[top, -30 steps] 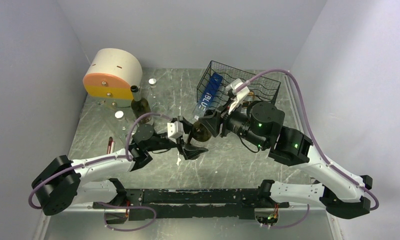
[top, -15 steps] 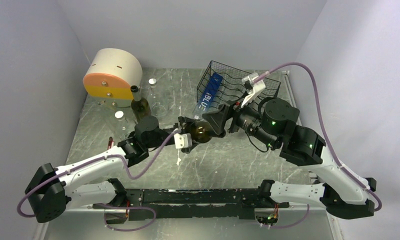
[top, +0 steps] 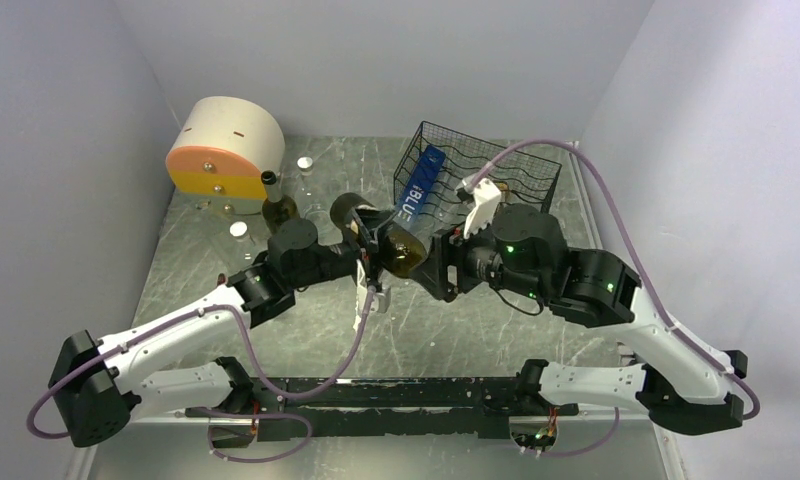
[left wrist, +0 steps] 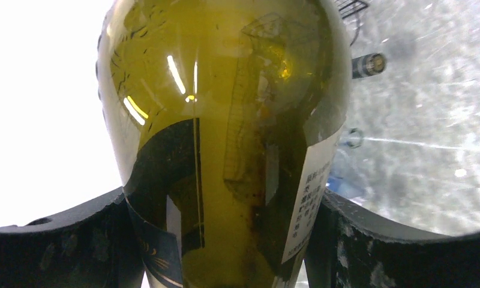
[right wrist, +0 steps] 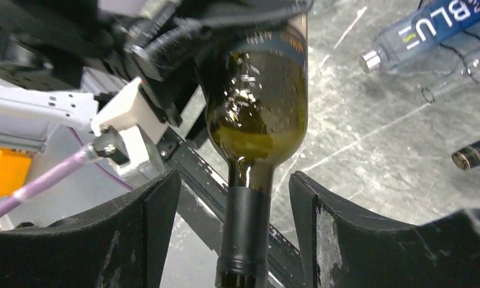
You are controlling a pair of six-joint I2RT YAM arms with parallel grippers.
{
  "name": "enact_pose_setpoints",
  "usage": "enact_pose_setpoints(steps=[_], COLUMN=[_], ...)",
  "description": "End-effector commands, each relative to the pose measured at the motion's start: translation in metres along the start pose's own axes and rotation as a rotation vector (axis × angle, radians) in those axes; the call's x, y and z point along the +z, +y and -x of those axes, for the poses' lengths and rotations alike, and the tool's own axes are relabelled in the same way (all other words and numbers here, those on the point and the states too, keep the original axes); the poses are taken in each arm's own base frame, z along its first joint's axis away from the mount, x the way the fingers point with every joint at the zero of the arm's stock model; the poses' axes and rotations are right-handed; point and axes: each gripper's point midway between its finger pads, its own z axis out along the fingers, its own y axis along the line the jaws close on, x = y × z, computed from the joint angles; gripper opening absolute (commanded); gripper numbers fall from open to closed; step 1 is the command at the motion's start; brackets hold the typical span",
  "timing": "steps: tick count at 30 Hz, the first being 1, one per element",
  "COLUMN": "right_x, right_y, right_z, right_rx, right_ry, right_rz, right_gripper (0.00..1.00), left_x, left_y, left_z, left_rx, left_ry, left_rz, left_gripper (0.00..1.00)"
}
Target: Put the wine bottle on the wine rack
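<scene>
The wine bottle [top: 401, 255], olive-green glass with a dark label and black neck foil, is held off the table, roughly level, in front of the black wire wine rack [top: 481, 170]. My left gripper [top: 374, 245] is shut on the bottle's body; in the left wrist view both fingers [left wrist: 93, 240] press against the bottle [left wrist: 225, 120]. My right gripper [top: 441, 268] is open around the neck. In the right wrist view the neck [right wrist: 245, 228] stands between the fingers [right wrist: 147, 234] with a gap on each side.
A blue-labelled clear bottle [top: 416, 190] lies in the rack's left side. A second wine bottle [top: 278, 208] stands beside a white-and-orange drum [top: 224, 150]. Clear bottles with white caps [top: 238, 229] are at back left, and a red pen [top: 220, 290] at the left.
My left gripper has risen a little and turned, still holding the bottle's body. The bottle has shifted slightly left. The right wrist has rolled and dropped lower.
</scene>
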Motion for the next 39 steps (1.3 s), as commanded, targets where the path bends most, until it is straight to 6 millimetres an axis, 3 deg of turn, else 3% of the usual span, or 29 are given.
enact_pose_setpoints(steps=[1, 9, 18, 33, 35, 37, 39], right_x=[0.009, 0.032, 0.054, 0.072, 0.072, 0.071, 0.068], right_y=[-0.011, -0.031, -0.042, -0.052, -0.054, -0.057, -0.059], right_z=[-0.032, -0.055, -0.069, -0.074, -0.071, -0.066, -0.058], right_rx=[0.023, 0.020, -0.014, -0.052, -0.053, -0.050, -0.044], right_ry=[0.119, 0.238, 0.281, 0.256, 0.241, 0.221, 0.186], right_rz=[-0.061, -0.207, -0.272, -0.302, -0.311, -0.330, -0.345], right_gripper=[0.69, 0.59, 0.48, 0.35, 0.22, 0.02, 0.00], left_x=[-0.004, 0.018, 0.018, 0.012, 0.011, 0.009, 0.007], left_y=[0.084, 0.087, 0.085, 0.087, 0.086, 0.084, 0.081], left_z=[0.019, 0.009, 0.004, 0.013, 0.012, 0.010, 0.006], left_rx=[0.267, 0.420, 0.447, 0.243, 0.212, 0.166, 0.127], left_ry=[0.012, 0.054, 0.076, 0.009, 0.008, 0.013, 0.023], left_rz=[0.175, 0.077, 0.077, 0.098, 0.109, 0.136, 0.154], left_gripper=[0.07, 0.07, 0.07, 0.08, 0.16, 0.34, 0.54])
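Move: The left hand still grips the wine bottle by its body; from that hand the neck points about 13 cm to the right and 9 cm back, roughly level. The right hand, fingers apart, has that neck some 6 cm below it, about 2 cm back and neither left nor right. From the right hand the rack lies about 35 cm ahead, 11 cm right, with the blue bottle on it about 33 cm ahead, 5 cm left, both some 31 cm lower. The right hand sinks about 11 cm and closes on the bottle's neck while the left carries the bottle 4 cm forward, tilting. ##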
